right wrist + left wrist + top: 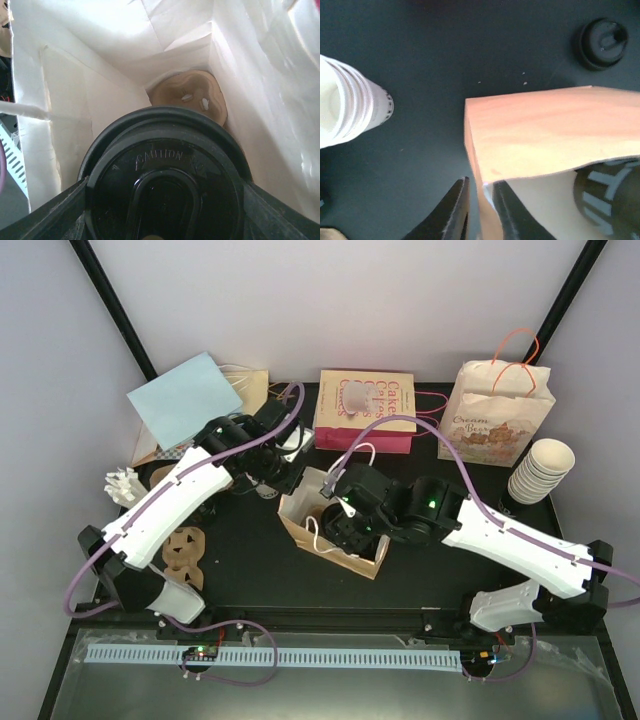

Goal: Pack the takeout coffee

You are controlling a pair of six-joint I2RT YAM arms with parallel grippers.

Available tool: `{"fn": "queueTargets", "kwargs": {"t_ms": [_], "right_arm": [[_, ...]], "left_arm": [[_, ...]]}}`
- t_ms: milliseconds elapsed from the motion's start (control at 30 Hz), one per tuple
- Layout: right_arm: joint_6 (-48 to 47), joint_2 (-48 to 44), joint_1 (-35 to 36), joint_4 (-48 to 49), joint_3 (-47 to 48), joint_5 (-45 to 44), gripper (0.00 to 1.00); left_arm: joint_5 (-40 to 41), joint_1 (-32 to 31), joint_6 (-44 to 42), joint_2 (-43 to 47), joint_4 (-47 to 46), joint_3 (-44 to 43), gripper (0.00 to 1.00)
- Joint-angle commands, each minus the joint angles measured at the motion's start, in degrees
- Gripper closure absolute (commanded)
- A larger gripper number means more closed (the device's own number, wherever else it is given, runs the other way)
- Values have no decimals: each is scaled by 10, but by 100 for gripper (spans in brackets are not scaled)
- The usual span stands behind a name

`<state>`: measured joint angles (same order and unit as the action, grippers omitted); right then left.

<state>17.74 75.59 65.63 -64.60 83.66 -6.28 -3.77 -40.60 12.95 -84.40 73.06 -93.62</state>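
The takeout coffee (165, 175) shows as a black lid marked "CAUTION", held down inside the open brown paper bag (300, 530). My right gripper (165, 220) is shut on it, one finger on each side of the lid. The cup's dark, grey-patterned side shows inside the bag. From above, the right gripper (345, 525) reaches into the bag's mouth. At the bag's far left corner, my left gripper (481, 212) is shut on the bag (535, 130) wall, one finger outside and one inside.
A brown pulp carrier (192, 97) lies at the bag's bottom. A cup stack (540, 470) stands at right, another cup stack (345, 105) and a loose black lid (602, 42) lie near the left gripper. A pink bag (365, 410), cream bag (495, 415) and blue bag (185, 400) line the back.
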Motion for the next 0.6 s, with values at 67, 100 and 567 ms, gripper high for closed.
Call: {"fn": "queueTargets", "kwargs": {"t_ms": [67,100,567], "right_arm": [[16,7,28,13,9,-59,36],[17,10,30,11,11,-67,36],[-2,-14,71,52,-7,-213,37]], "left_arm": [[33,-4,24,21,23,-32,98],[28,-4,28,25,19,-30,98],[81,-42,151,239,-236,174,99]]}}
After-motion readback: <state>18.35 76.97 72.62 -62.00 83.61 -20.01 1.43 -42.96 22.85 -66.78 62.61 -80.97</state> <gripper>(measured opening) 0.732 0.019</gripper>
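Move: The paper bag's left rim corner is right at the left fingertips, about 1 cm below, with the stacked cups some 8 cm left, 4 cm ahead and well below. The pink box is about 18 cm ahead and 17 cm to the right. The right hand already holds the lidded cup inside the bag; the brown cup carrier at the bottom is roughly 5 cm left, 3 cm ahead and 14 cm below that hand. Left fingers pinch the bag's rim, pull about 5 cm up, left and back; right hand tilts its cup. ##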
